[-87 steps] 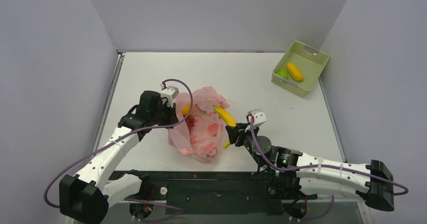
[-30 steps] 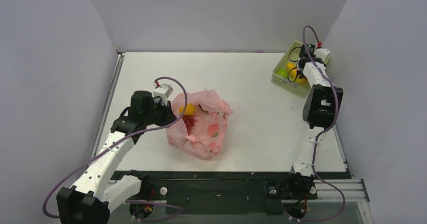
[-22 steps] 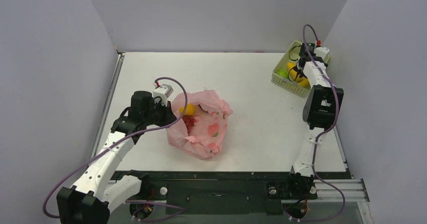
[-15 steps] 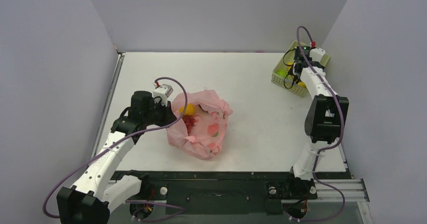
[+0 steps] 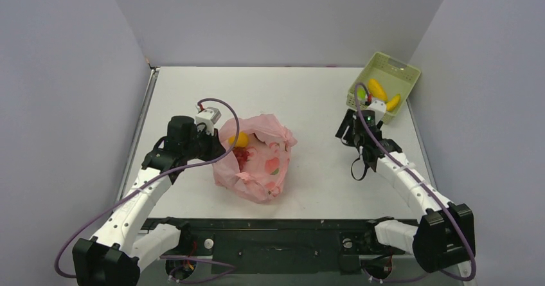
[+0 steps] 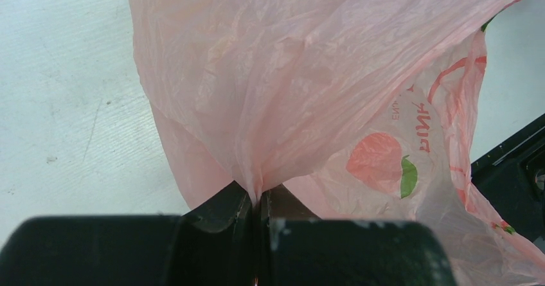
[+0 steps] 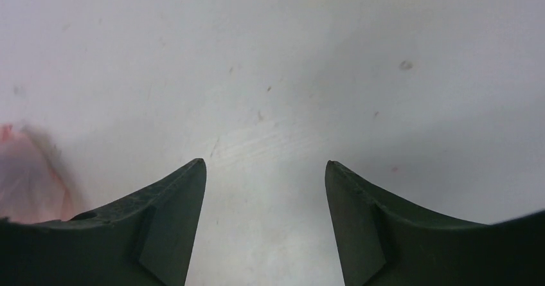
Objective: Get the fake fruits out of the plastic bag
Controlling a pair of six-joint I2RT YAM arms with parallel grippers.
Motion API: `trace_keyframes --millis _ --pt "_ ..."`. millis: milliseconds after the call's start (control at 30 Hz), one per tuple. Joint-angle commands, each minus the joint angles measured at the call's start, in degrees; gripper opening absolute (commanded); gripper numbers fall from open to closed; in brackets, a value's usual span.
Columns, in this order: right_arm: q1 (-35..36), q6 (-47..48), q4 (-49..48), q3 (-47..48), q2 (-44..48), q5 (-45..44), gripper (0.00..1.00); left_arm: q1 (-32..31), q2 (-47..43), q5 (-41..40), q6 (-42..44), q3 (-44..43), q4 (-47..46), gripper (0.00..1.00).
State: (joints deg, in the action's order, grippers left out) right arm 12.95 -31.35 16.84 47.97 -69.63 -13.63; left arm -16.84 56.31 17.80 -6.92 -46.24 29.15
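The pink plastic bag (image 5: 260, 167) lies crumpled left of the table's middle, mouth facing up. My left gripper (image 5: 215, 146) is shut on a pinched fold of its left rim, seen close in the left wrist view as the gripper (image 6: 260, 199) clamping the bag (image 6: 289, 74). Inside the mouth show a yellow fruit (image 5: 240, 139) and a dark red grape bunch (image 5: 243, 158). My right gripper (image 5: 343, 129) hovers open and empty over bare table between bag and basket. Its fingers (image 7: 265, 164) stand wide apart, with a blurred bit of the bag (image 7: 22, 170) at the left edge.
A pale green slotted basket (image 5: 398, 63) sits at the back right corner, holding a yellow-orange oval fruit (image 5: 376, 88) and a banana (image 5: 393, 102). Grey walls close in on the left, back and right. A black rail runs along the near edge.
The right arm has swung away from the basket toward the table's middle, its jaws opened, and the banana now lies in the basket. The left arm and bag are still.
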Motion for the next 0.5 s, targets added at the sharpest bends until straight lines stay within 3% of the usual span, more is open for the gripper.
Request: trace_keyframes --millis 0,200,400,467 --pt "7.11 -1.04 -4.18 -8.32 7.63 6.6 0.6 -1.06 -0.11 0.52 0.32 0.22 -4.14 0.0" --pt "18.78 -2.89 -10.16 -20.41 17.08 12.46 0.6 -3.74 0.62 0.41 0.59 -0.12 -3.66 0.0" --pt "33.07 -8.75 -26.94 -29.91 23.29 13.97 0.62 -9.35 -1.94 0.67 1.31 0.76 -5.06 0.0" --pt "38.98 -8.57 -30.36 -30.7 23.84 10.74 0.62 -11.86 -2.91 -0.42 1.44 1.1 -5.35 0.0"
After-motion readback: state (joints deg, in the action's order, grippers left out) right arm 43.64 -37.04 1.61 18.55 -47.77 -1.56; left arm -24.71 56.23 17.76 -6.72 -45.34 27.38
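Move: The red grapes lie in the open bag, about 36 cm to the left of the right hand, 4 cm back and some 12 cm below. The orange fruit is 5 cm farther out than the grapes; the bag's right rim stands around 18 cm to the left of the right hand, 1 cm back. From the left hand, already pinching the bag's left rim, the grapes are roughly 6 cm ahead, 5 cm right and 14 cm down. Swing the right gripper back and left, about 15 cm each way, from near the basket towards the bag's right side, sinking as it goes and turning counter-clockwise some 35 degrees, fingers kept open. Meanwhile keep the left fingers shut on the bag's rim and draw it a few centimetres to the right and slightly back, with a small clockwise turn. ##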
